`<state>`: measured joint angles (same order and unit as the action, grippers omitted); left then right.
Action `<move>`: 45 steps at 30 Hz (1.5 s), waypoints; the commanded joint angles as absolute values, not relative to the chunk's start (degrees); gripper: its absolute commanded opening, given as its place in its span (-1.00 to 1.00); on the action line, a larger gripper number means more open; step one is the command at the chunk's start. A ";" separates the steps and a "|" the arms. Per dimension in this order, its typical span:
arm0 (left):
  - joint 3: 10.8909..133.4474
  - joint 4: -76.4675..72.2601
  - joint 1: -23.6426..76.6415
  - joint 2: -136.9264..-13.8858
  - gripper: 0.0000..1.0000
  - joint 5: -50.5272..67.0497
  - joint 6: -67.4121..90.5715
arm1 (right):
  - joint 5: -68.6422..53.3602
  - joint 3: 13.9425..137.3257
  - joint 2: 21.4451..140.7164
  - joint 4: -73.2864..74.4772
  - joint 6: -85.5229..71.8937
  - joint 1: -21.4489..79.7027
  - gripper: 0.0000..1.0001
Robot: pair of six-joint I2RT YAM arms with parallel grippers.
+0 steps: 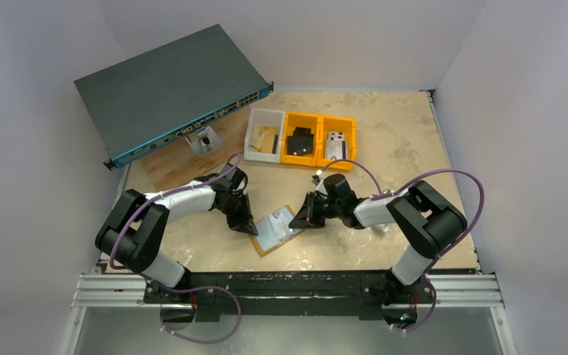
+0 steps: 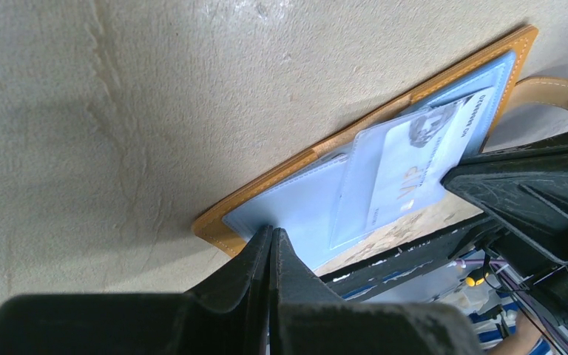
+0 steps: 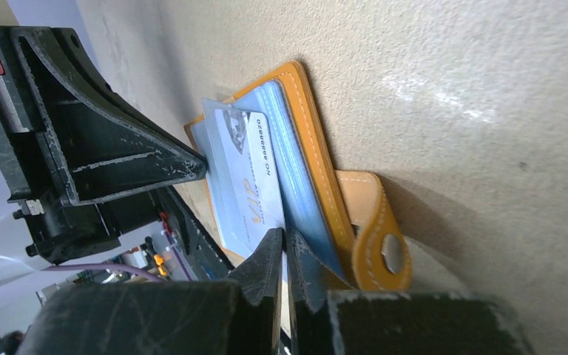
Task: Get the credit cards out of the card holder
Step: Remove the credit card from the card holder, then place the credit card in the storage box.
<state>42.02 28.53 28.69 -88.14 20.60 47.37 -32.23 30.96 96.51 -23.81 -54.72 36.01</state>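
The card holder (image 1: 274,237) lies open on the table, tan-orange outside, pale blue inside (image 2: 303,214), with its snap tab (image 3: 376,231) curling up beside it. A pale credit card (image 3: 248,177) marked VIP sticks partly out of a clear pocket (image 2: 414,159). My left gripper (image 2: 274,232) is shut, its tips pressed on the holder's inner left leaf near the corner (image 1: 252,226). From the opposite side, my right gripper (image 3: 285,237) is shut on the card's protruding edge (image 1: 297,220). Whether more cards sit in the pockets is hidden.
One white bin (image 1: 265,134) and two orange bins (image 1: 300,138) (image 1: 338,140) holding small parts stand at the back. A dark network switch (image 1: 170,89) rests tilted at the back left, with a small metal bracket (image 1: 205,139) in front. Walls enclose the table.
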 commanded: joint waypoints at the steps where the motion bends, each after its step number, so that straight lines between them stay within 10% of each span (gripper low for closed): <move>1: 39.90 31.33 28.82 -88.91 -1.00 12.13 45.00 | -29.66 30.04 93.81 -21.46 -52.35 34.84 -1.00; 20: 44.69 34.46 28.83 -84.37 -1.00 14.13 43.09 | -29.45 30.52 88.62 -16.21 -49.76 32.29 -1.00; 36: 51.02 32.96 28.91 -77.93 0.11 22.53 43.28 | -35.73 31.77 86.61 -20.46 -55.42 31.99 -1.00; 45: 46.21 18.63 28.91 -80.36 0.33 33.51 49.54 | -40.78 31.09 85.47 -26.47 -61.11 30.91 -1.00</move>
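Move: The right hand already pinches the VIP card by its right edge; the card's middle lies about 3 cm to its left and 1 cm ahead. The holder's middle is some 4 cm left, 1 cm back and 1 cm below; its strap is about 3 cm ahead, 2 cm right and 1 cm below. From the left fingertips, resting on the holder's left end, the holder's middle lies 6 cm right and 1 cm ahead, 1 cm below, the card's about 7 cm right and 3 cm ahead. Keeping its pinch on the card, the right hand draws it out rightward and a little forward, some 3 cm, pauses, then lifts nearly 4 cm. The left's shut fingertips stay down on the holder, edging left about a centimetre; then they come off, rise about 8 cm, open past halfway, and go forward, then right towards the card. ##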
